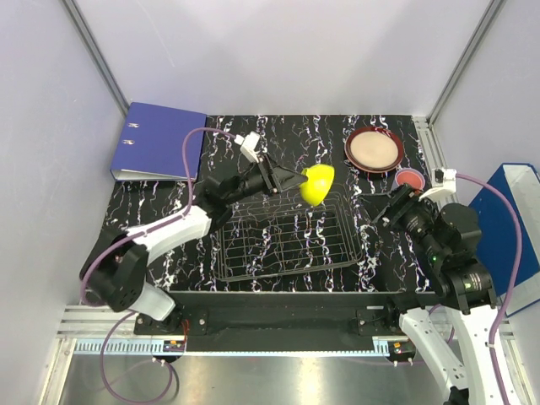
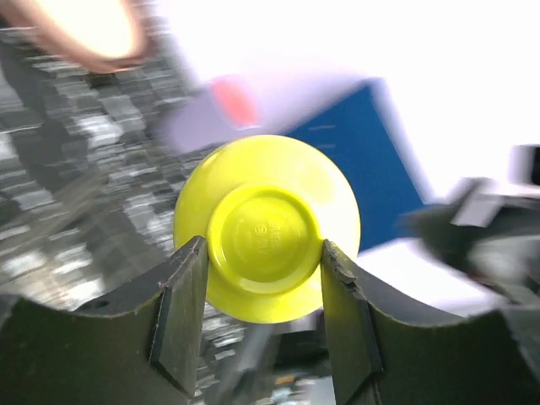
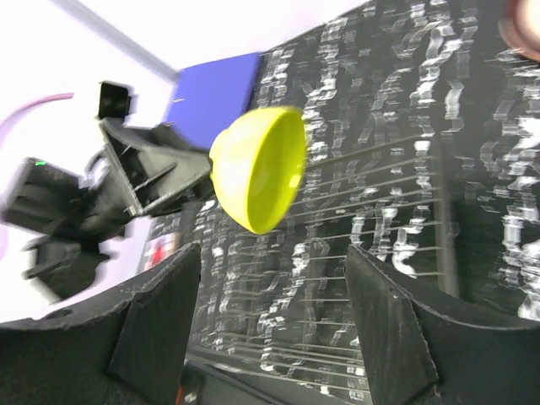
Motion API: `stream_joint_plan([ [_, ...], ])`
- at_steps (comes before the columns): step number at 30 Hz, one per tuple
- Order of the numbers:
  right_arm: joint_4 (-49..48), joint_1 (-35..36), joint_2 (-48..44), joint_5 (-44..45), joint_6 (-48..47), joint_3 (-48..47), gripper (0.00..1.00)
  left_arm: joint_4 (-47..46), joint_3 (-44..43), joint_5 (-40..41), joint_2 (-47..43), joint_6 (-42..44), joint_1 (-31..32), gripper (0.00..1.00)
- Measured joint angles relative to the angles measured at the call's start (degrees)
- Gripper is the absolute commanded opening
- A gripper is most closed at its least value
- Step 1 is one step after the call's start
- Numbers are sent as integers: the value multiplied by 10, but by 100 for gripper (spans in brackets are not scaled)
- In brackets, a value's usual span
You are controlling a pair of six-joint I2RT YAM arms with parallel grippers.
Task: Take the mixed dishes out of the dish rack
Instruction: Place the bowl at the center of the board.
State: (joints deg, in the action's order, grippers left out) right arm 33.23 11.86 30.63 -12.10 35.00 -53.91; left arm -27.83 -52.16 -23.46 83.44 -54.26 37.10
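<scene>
My left gripper (image 1: 293,180) is shut on the foot of the yellow-green bowl (image 1: 319,184) and holds it on its side above the back edge of the dish rack (image 1: 287,245). In the left wrist view both fingers (image 2: 181,295) clamp the bowl's (image 2: 266,224) round base. The rack shows only bare wire. The dark-red-rimmed beige plate (image 1: 374,150) and the small pink cup (image 1: 409,179) sit on the table at the back right. My right gripper (image 1: 390,205) hangs open beside the rack's right end, with nothing between its fingers (image 3: 160,329); the bowl (image 3: 261,169) faces it.
A blue binder (image 1: 160,141) lies at the table's back left corner. A blue box (image 1: 516,215) stands off the table's right edge behind my right arm. Grey walls close in the left, back and right sides.
</scene>
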Motion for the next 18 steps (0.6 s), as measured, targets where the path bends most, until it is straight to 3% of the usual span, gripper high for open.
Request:
stream_joint_plan([
  [4, -47, 0, -2, -59, 28, 24, 73, -213, 25, -57, 46, -123, -5, 0],
  [7, -84, 0, 2, -103, 54, 39, 72, -299, 25, -75, 72, -177, -5, 0],
  [18, -211, 0, 32, -184, 124, 55, 72, -347, 24, -90, 75, -200, 10, 0],
])
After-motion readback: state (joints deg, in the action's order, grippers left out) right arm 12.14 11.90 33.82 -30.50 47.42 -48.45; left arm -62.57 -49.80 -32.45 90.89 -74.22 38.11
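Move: The left hand already grips the yellow bowl by its foot side, its open mouth facing the right gripper. That gripper is the bowl's next stop, some 16 cm right of the left hand, 9 cm back and about 6 cm higher. From the right hand, the bowl is roughly 13 cm left, 10 cm ahead and 6 cm lower. The stacked plates lie 31 cm ahead of that hand and 7 cm right, the purple cup 18 cm ahead and 16 cm right, both well below. Keeping its pinch on the bowl's foot side, the left hand lifts it about 6 cm and draws back some 3 cm, tipping its fingers upward and swinging slightly clockwise. The right hand, fingers staying open, comes in about 5.5 cm leftward and nearly 4 cm up, turning counter-clockwise until it is close at the rim; whether it touches can't be seen. ##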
